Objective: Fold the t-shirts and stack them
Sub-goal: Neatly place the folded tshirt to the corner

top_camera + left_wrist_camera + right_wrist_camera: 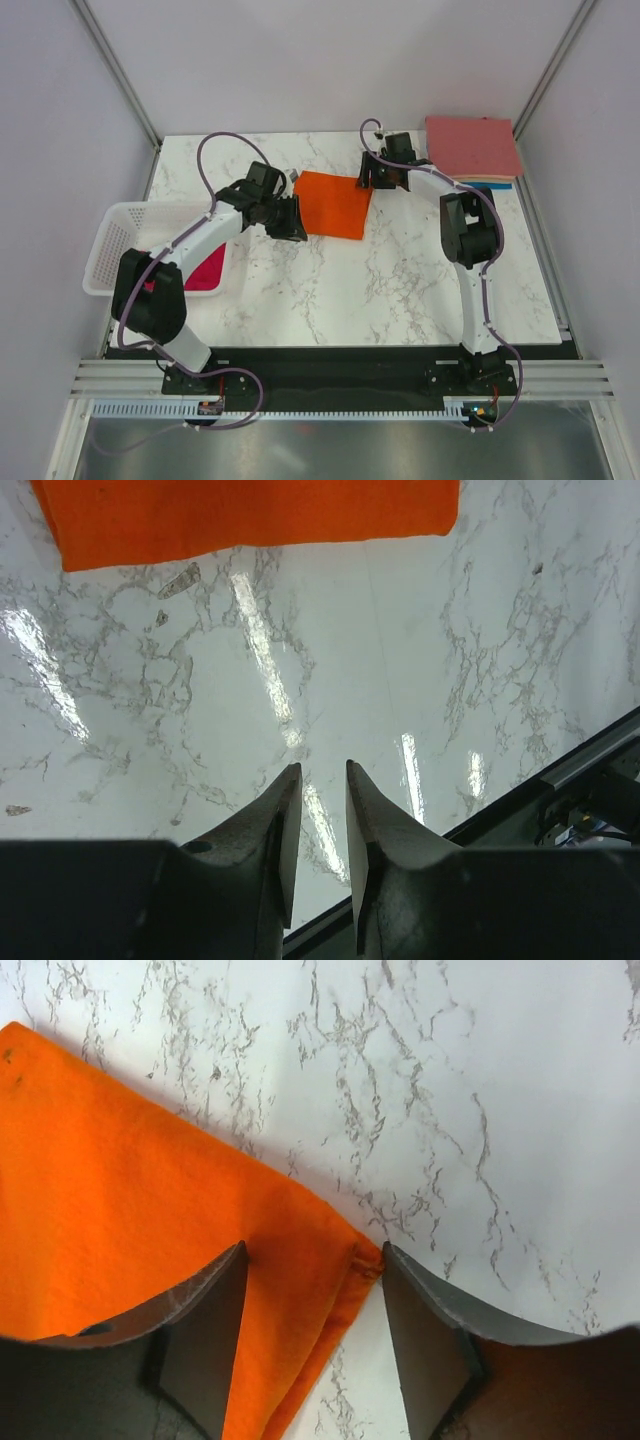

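Note:
A bright orange t-shirt, folded into a rectangle, lies flat at the middle back of the marble table. My left gripper hovers just off its left edge. In the left wrist view the shirt lies beyond the left gripper, whose jaws stand narrowly apart with nothing between them. My right gripper is at the shirt's far right corner. There the right gripper is open, its jaws straddling the corner of the cloth. A folded salmon-pink shirt tops a stack at the back right, with a blue one showing beneath.
A white basket sits at the table's left edge with a magenta-pink shirt hanging in its near right corner. The table's black front rail shows in the left wrist view.

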You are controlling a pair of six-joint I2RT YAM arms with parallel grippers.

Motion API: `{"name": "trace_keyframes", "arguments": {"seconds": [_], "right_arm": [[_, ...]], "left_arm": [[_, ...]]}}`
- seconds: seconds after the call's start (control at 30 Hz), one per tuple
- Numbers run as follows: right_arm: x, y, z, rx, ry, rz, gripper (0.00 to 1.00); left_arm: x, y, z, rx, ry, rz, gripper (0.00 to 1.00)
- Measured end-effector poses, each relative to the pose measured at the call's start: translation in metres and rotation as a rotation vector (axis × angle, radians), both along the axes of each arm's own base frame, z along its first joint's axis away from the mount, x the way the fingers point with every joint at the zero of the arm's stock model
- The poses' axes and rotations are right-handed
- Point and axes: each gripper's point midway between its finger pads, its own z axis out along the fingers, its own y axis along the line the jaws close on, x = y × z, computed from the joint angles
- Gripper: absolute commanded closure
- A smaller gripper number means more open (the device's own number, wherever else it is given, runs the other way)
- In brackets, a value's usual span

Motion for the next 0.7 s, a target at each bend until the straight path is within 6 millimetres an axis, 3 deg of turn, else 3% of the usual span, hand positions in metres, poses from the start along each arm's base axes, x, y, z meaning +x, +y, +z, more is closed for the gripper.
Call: {"name": "trace_keyframes", "arguments": {"seconds": [0.13,0.37,0.5,0.7], "right_arm": [[0.001,-0.003,-0.004,-0.026,-0.006,0.022,0.58],[0.0,-0.006,-0.006,-0.044,-0.01,0.05,1.0],[-0.003,-0.013,-0.001,-0.089,-0.021,0.058,1.0],[-0.015,-0.04,0.026,-0.23,-0.058,0.056,1.0]], "left_arm": [[0.003,0.0,-0.01,0.002,0.034,0.008,0.68],[0.017,-0.003,0.001,-0.002,0.0,0.017,0.67],[0.043,-0.012,-0.021,0.013,0.038,0.033,0.68],[0.046,-0.016,-0.048,0.015,0.122,0.034,0.68]]}}
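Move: The folded t-shirt's far right corner lies right between the right hand's open fingers, roughly 1 cm below the hand point; its middle is about 6 cm back and 8 cm left of that hand. The red-topped stack is some 26 cm to the right of the hand and 7 cm farther out. From the left hand, the shirt's middle is about 15 cm ahead, 6 cm right and 12 cm below, with the white basket some 34 cm to its left and 4 cm ahead. The t-shirt's far right corner gets pinched as the right fingers shut on it almost in place; the right hand then draws the corner about 4 cm to the right while lifting nearly 3 cm, its left side rolling down some 15 degrees. The left hand, fingers still part open and empty, goes forward and down about 5 cm each towards the shirt's near left edge, without reaching it. ##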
